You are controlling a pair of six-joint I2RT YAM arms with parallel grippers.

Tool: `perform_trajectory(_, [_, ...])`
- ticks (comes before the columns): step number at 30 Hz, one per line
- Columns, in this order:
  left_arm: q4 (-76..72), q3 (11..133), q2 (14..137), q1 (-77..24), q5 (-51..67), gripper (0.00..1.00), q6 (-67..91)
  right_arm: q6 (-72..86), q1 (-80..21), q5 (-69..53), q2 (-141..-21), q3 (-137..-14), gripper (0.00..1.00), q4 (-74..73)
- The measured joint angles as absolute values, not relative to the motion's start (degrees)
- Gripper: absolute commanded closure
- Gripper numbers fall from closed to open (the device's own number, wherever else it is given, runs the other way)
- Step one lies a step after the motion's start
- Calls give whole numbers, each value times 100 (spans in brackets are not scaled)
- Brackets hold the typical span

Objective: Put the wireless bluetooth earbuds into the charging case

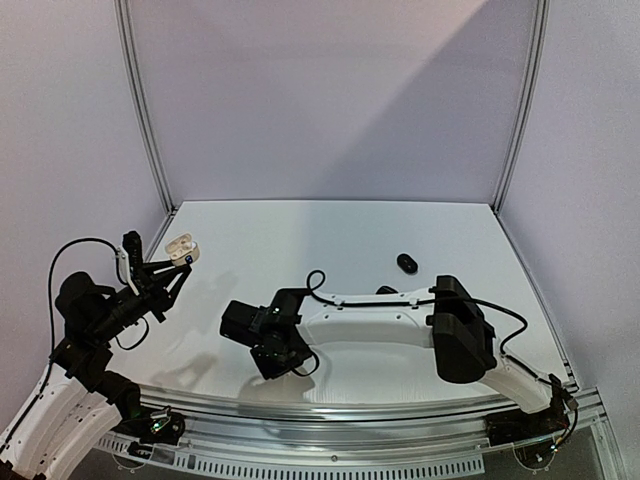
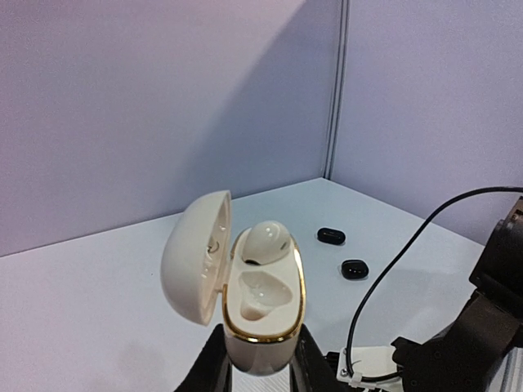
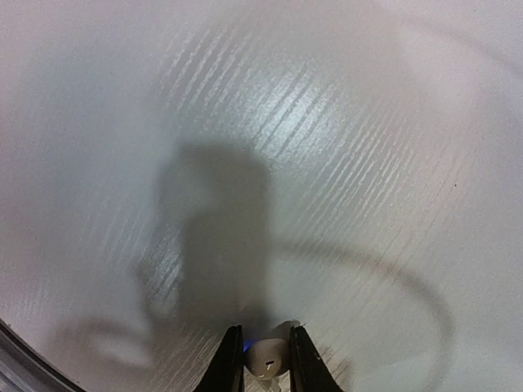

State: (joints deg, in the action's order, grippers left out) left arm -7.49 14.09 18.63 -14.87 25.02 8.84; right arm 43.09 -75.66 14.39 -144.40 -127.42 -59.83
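My left gripper (image 2: 260, 359) is shut on the base of a cream charging case (image 2: 261, 286) with a gold rim, held up above the table's left side (image 1: 182, 248), lid open. One white earbud (image 2: 265, 242) sits in its far slot; the near slot is empty. Low over the table near the front, my right gripper (image 3: 267, 355) has its fingers pressed on both sides of a second white earbud (image 3: 268, 359), which rests on the table. In the top view the right gripper (image 1: 272, 360) hides that earbud.
Two black cases lie loose on the table at the right, one (image 2: 331, 236) farther back and one (image 2: 355, 269) nearer; the farther one (image 1: 407, 263) also shows from above. The right arm (image 1: 370, 315) stretches across the middle. Walls close in the back and sides.
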Motion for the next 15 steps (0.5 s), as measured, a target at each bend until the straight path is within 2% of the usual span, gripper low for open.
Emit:
perform_trajectory(8, [-749, 1409, 1863, -1487, 2460, 100, 884, 4346, -7441, 1466, -14040, -12300, 100, -5686])
perform_trajectory(15, [-746, 1409, 1863, -1487, 2397, 100, 884, 4211, -7332, 1782, -13227, -12280, 100, -5006])
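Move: The open white charging case is in the left hand's grip, its middle about 2 cm above that hand's point and 1 cm ahead and right. From the right hand, which already pinches a white earbud at table level, the case is about 24 cm up, 10 cm left and 7 cm ahead. The near black case sits some 22 cm ahead and 28 cm right; the far one about 32 cm ahead and 34 cm right. Keeping its pinch, the right hand lifts the earbud about 10 cm and slightly forward, tilting roughly 15 degrees. ##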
